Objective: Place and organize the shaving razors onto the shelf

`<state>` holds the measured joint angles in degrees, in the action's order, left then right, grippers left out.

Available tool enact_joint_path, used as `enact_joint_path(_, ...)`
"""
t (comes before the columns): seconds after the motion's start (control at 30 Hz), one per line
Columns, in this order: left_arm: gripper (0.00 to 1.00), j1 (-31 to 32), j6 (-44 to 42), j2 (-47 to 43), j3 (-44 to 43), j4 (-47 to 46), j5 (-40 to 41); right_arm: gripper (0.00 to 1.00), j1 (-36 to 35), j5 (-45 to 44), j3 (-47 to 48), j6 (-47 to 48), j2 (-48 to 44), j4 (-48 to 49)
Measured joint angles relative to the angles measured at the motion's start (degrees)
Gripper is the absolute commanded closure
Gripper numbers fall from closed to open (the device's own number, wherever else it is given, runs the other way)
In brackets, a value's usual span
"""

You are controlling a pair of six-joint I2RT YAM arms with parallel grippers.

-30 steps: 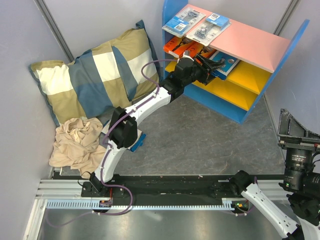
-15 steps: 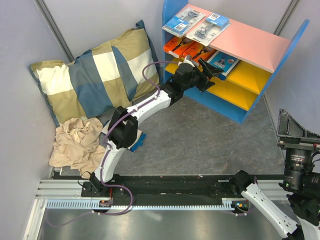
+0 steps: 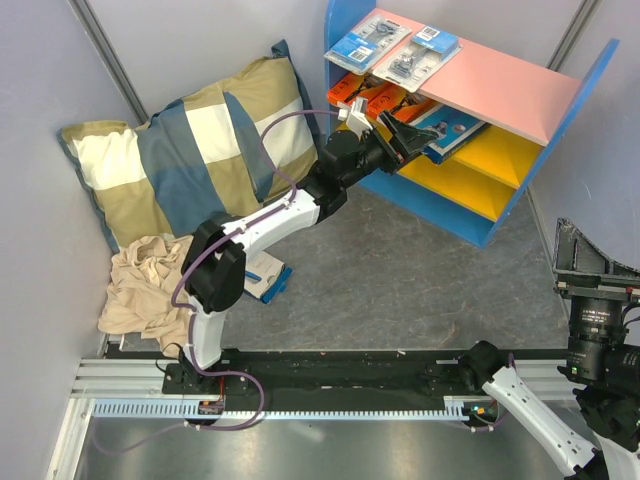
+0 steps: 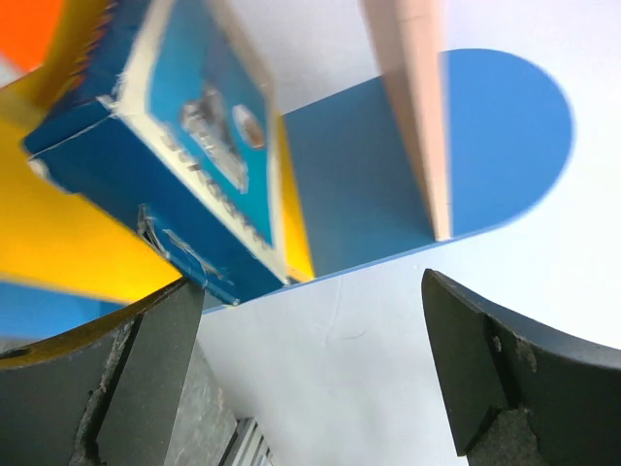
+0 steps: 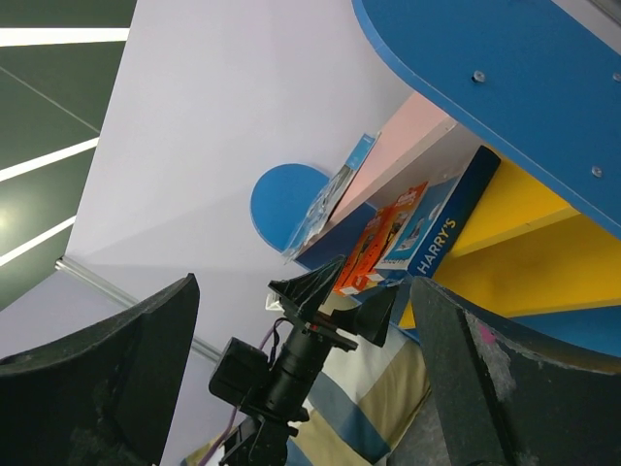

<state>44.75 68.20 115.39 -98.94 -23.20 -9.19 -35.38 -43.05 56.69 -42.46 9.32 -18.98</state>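
The shelf (image 3: 575,95) stands at the back right, and its blue side panel (image 4: 417,165) also shows in the left wrist view. Two clear blister razor packs (image 3: 368,40) lie on the pink top board. Orange razor boxes (image 3: 352,95) and a blue razor box (image 3: 447,128) rest on the upper yellow board. My left gripper (image 3: 392,135) hovers open just in front of that board, holding nothing. Close by at the right sits the blue box (image 4: 194,126). My right gripper (image 5: 303,286) is open and empty, far off at the near right.
A plaid pillow (image 3: 200,150) leans in the back left corner, with a crumpled beige cloth (image 3: 155,285) in front of it. A blue and white pack (image 3: 268,278) lies on the grey floor under the left arm. Grey walls close in both sides.
My left gripper opened and let go of the blue box on the yellow board. It then moved only a little and is still close to the shelf. The right arm has not moved.
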Motion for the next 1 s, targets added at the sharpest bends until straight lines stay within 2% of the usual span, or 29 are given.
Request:
enact_joint_path(0.17, 0.00, 0.0, -0.2, -0.4, 0.7, -1.3, -0.8, 0.02, 0.0, 0.7, 0.0, -0.3, 0.0, 0.0)
enact_joint_path(0.37, 0.00, 0.0, -0.8, -5.8, 11.1, -2.6, -1.6, 0.02, 0.0, 1.2, 0.0, -0.3, 0.3, 0.0)
enact_joint_path(0.5, 0.00, -0.5, -3.9, -12.3, 17.3, -2.2, -2.2, 0.02, 0.0, 2.0, 0.0, -0.3, 1.1, 0.0)
enact_joint_path(0.67, 0.00, -2.3, -9.3, -24.8, 23.6, 1.0, -3.0, 0.02, 0.0, 4.0, 0.0, -0.2, 3.5, 0.0)
enact_joint_path(0.8, 0.00, -5.8, -14.1, -33.5, 24.2, 7.6, -2.9, 0.02, 0.0, 6.8, 0.0, 0.2, 6.6, 0.3)
enact_joint_path(1.0, 0.00, -16.3, -18.2, -43.0, 25.8, 18.5, -4.1, 0.02, 0.0, 14.2, 0.0, 1.2, 15.6, 1.3)
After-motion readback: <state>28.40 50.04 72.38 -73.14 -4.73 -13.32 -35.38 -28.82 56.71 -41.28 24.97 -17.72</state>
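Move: The white pack still on the floor lies about 10 cm back from the left hand, 37 cm to its left and 34 cm below. The blue Harry's pack on the upper yellow shelf is right by the left hand's open fingers, its middle roughly 10 cm ahead, 7 cm right and 4 cm lower. The striped cushion leans some 17 cm ahead, 47 cm left, 20 cm below. From the right hand the white pack is about 17 cm ahead, 66 cm left and 44 cm below. Away from the blue pack on the shelf, the left hand sweeps some 22 cm left with fingers wide open, first backing off with a slight dip, then rising to about 7 cm above its start, towards the cushion and the white pack's side. It turns about 15 degrees counter-clockwise, fingers tipping up. Late on, the open right hand swings in roughly 10 cm left and 6 cm forward, sinking a little. ##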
